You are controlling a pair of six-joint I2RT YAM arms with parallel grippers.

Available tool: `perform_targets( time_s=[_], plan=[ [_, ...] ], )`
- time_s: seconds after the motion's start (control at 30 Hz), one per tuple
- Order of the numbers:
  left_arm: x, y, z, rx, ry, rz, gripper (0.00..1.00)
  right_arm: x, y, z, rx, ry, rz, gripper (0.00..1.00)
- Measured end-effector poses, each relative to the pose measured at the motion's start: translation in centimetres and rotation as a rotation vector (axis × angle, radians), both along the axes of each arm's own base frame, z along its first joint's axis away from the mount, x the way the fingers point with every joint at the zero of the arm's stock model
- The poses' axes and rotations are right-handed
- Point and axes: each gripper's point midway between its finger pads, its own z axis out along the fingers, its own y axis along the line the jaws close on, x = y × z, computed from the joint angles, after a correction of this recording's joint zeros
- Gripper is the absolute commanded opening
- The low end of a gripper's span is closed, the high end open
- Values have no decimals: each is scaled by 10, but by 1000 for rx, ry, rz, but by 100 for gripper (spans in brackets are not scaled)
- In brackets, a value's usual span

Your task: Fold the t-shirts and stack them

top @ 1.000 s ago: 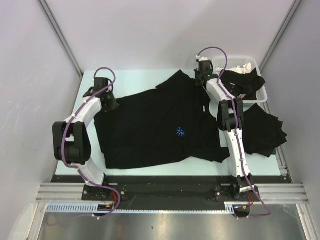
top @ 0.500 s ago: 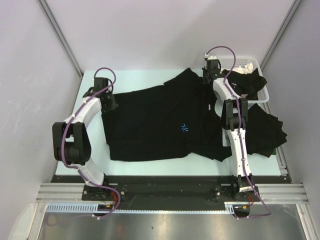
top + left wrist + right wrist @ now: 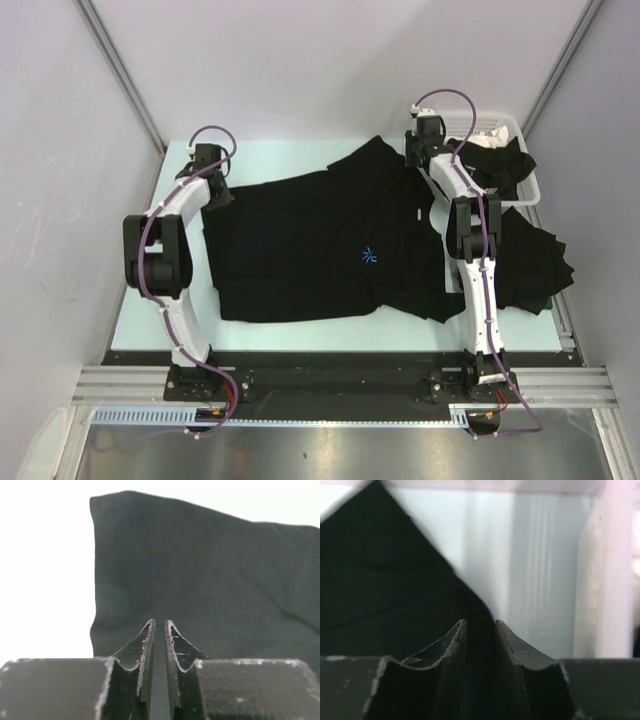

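Observation:
A black t-shirt [image 3: 300, 250] with a light-blue starburst [image 3: 367, 256] lies spread flat across the table [image 3: 270, 160]. My left gripper [image 3: 208, 194] sits at the shirt's left edge. In the left wrist view its jaws [image 3: 160, 622] stand a narrow slit apart over the cloth [image 3: 200, 570], pinching nothing. My right gripper [image 3: 413, 158] is at the shirt's far right corner by the sleeve. In the right wrist view it [image 3: 480, 622] is open, with the cloth's pointed edge [image 3: 380, 580] running under the gap. Another black t-shirt [image 3: 530, 260] lies at the right, and more [image 3: 495, 165] are in the basket.
A white slotted basket [image 3: 497, 121] stands at the back right corner, close to my right gripper; its white wall [image 3: 615, 580] shows on the right of the right wrist view. Grey walls close in the table on both sides.
The spread shirt slid a little to the right. Both grippers' jaws have parted from shut. My left arm's elbow swung toward the back while its gripper stayed by the shirt's left edge.

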Motion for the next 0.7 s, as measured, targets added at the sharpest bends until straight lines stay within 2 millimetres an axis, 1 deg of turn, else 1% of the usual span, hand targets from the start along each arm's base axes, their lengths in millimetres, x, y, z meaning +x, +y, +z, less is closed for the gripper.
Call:
perform_targets(
  time_s=[0.1,0.2,0.27,0.4,0.5,0.6,0.7],
  plan=[
    [12,6,-6,16,3,14,19,0,11,23,14,-35,19,36],
    [23,13,-6,31,-7,28,20,-1,26,51,36,-78,41,36],
    [29,21,-7,31,-15,44,20,-4,40,73,53,-110,61,36],
    [34,37,-13,31,-17,76,20,-17,69,101,91,-142,112,35],
    [37,45,-22,31,-8,92,20,-30,91,109,126,-138,150,36],
    [38,47,-32,27,7,95,20,-45,112,105,151,-110,185,36],
    [40,45,-40,18,20,89,21,-62,125,98,158,-74,210,36]
  ],
)
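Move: The t-shirt's far left corner lies about 7 cm ahead and 8 cm left of the left hand, some 7 cm below. From the right hand, the notch where the far sleeve meets the body is roughly 27 cm left and 2 cm back, some 5 cm down; the sleeve tip is 9 cm ahead and 10 cm left. The basket's middle is about 24 cm right, level with it, and the white label 17 cm back and 2 cm right. The right hand, already open and clear of the t-shirt, swings up and left away from the basket and over the far shoulder, rising about 11 cm before starting to sink while it also draws back, some 12 cm left in all towards the sleeve notch and turning a little counter-clockwise, fingers still open. Meanwhile the left hand closes in on the far left corner, going forward, then left and finally down, about 4 cm each way, its slightly parted fingers pointing down and forward over the cloth with no grip taken. ##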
